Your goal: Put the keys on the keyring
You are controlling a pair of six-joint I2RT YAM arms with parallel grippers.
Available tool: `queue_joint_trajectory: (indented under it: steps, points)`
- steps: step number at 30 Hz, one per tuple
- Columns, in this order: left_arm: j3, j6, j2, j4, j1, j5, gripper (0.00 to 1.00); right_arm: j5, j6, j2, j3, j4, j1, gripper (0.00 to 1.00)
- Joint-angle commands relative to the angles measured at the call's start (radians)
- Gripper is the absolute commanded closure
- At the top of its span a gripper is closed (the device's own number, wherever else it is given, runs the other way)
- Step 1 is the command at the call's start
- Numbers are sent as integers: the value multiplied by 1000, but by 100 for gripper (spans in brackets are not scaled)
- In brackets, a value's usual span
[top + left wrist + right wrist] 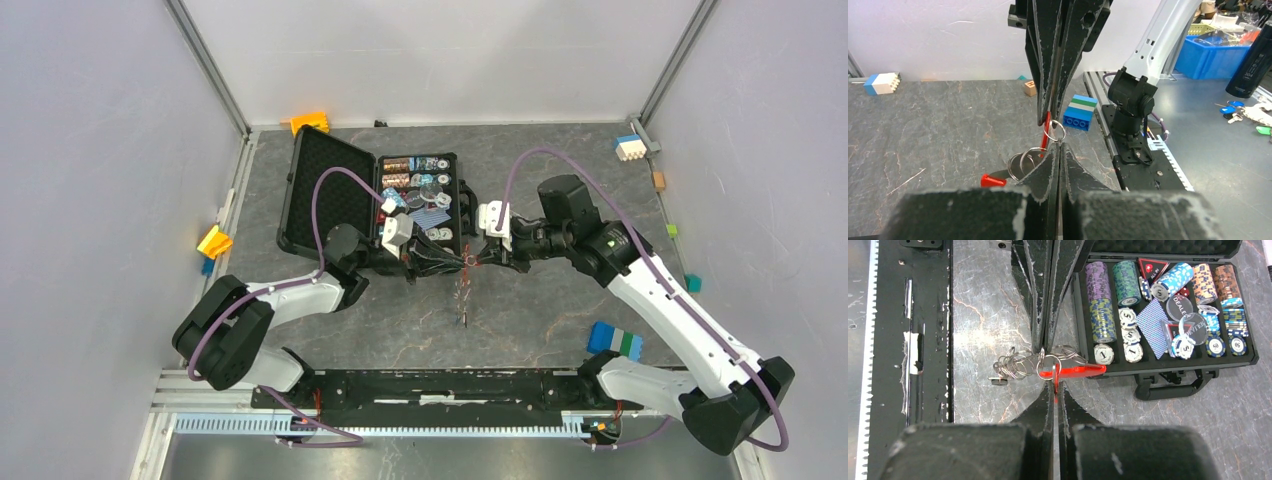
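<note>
Both grippers meet tip to tip above the table, in front of the case. My left gripper [462, 262] [1059, 146] is shut on a small silvery ring [1058, 131] of the keyring. Further linked rings [1022, 163] [1015, 365] hang beside it, and the chain [462, 300] dangles above the table. The long red tag [1082, 370] sticks out sideways toward the case; its end [993, 181] shows low in the left wrist view. My right gripper [480, 260] [1054, 384] is shut on a thin red piece [1048, 131], apparently the red-headed key, pressed against that ring. Blue keys lie at the upper right of the left wrist view.
An open black case [330, 190] [1148, 371] of poker chips lies just behind the grippers. A blue, green and white block [614, 340] [1080, 113] lies at the near right. Small blocks [630, 147] sit along the table's edges, orange ones [309, 122] at the far left.
</note>
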Motion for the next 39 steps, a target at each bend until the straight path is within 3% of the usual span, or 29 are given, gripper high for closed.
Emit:
queue_joint_trajectory:
  steps: [1, 9, 16, 20, 26, 33, 39]
  points:
    - [19, 67, -16, -3, -7, 11, 98, 22, -5, 1, 75, -12, -1, 100]
    - [39, 69, -5, -33, -6, 10, 98, 59, -7, 20, 117, -28, 10, 100]
    - [47, 74, -4, -46, -5, -16, 97, 205, -14, 22, 149, -35, 72, 100]
    - [47, 78, -14, -61, 0, -24, 91, 305, -29, 35, 187, -56, 106, 100]
    - [48, 84, -50, -71, 41, -26, 75, 423, -74, 64, 249, -90, 128, 100]
    - [55, 98, -107, -124, 131, -11, 43, 551, -143, 84, 267, -108, 154, 100]
    - [84, 114, -142, -208, 203, 14, 26, 677, -198, 124, 285, -149, 194, 100]
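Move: At both fingertips hangs the small ring, about 1 cm to the right of the left hand's point and 1 cm to the left of the right hand's, level with each; the right fingers also pinch a red strip through it. From the left hand, a loose red tag dangles some 3 cm ahead and 3 cm below, the ring chain hangs about 4 cm back and 8 cm below, and the open chip case is centred roughly 15 cm ahead, 10 cm left, on the table. Letting go of the ring, the left hand opens wide after barely moving at first, then draws off forward and left about 5 cm each way, rising slightly and swinging a little counter-clockwise. The right keeps its pinch on the red strip, carrying it some 5 cm forward, a bit up and to its right, away from the left fingers, while its fingers tip farther down and the hand rolls, nearly 30 degrees in all. ##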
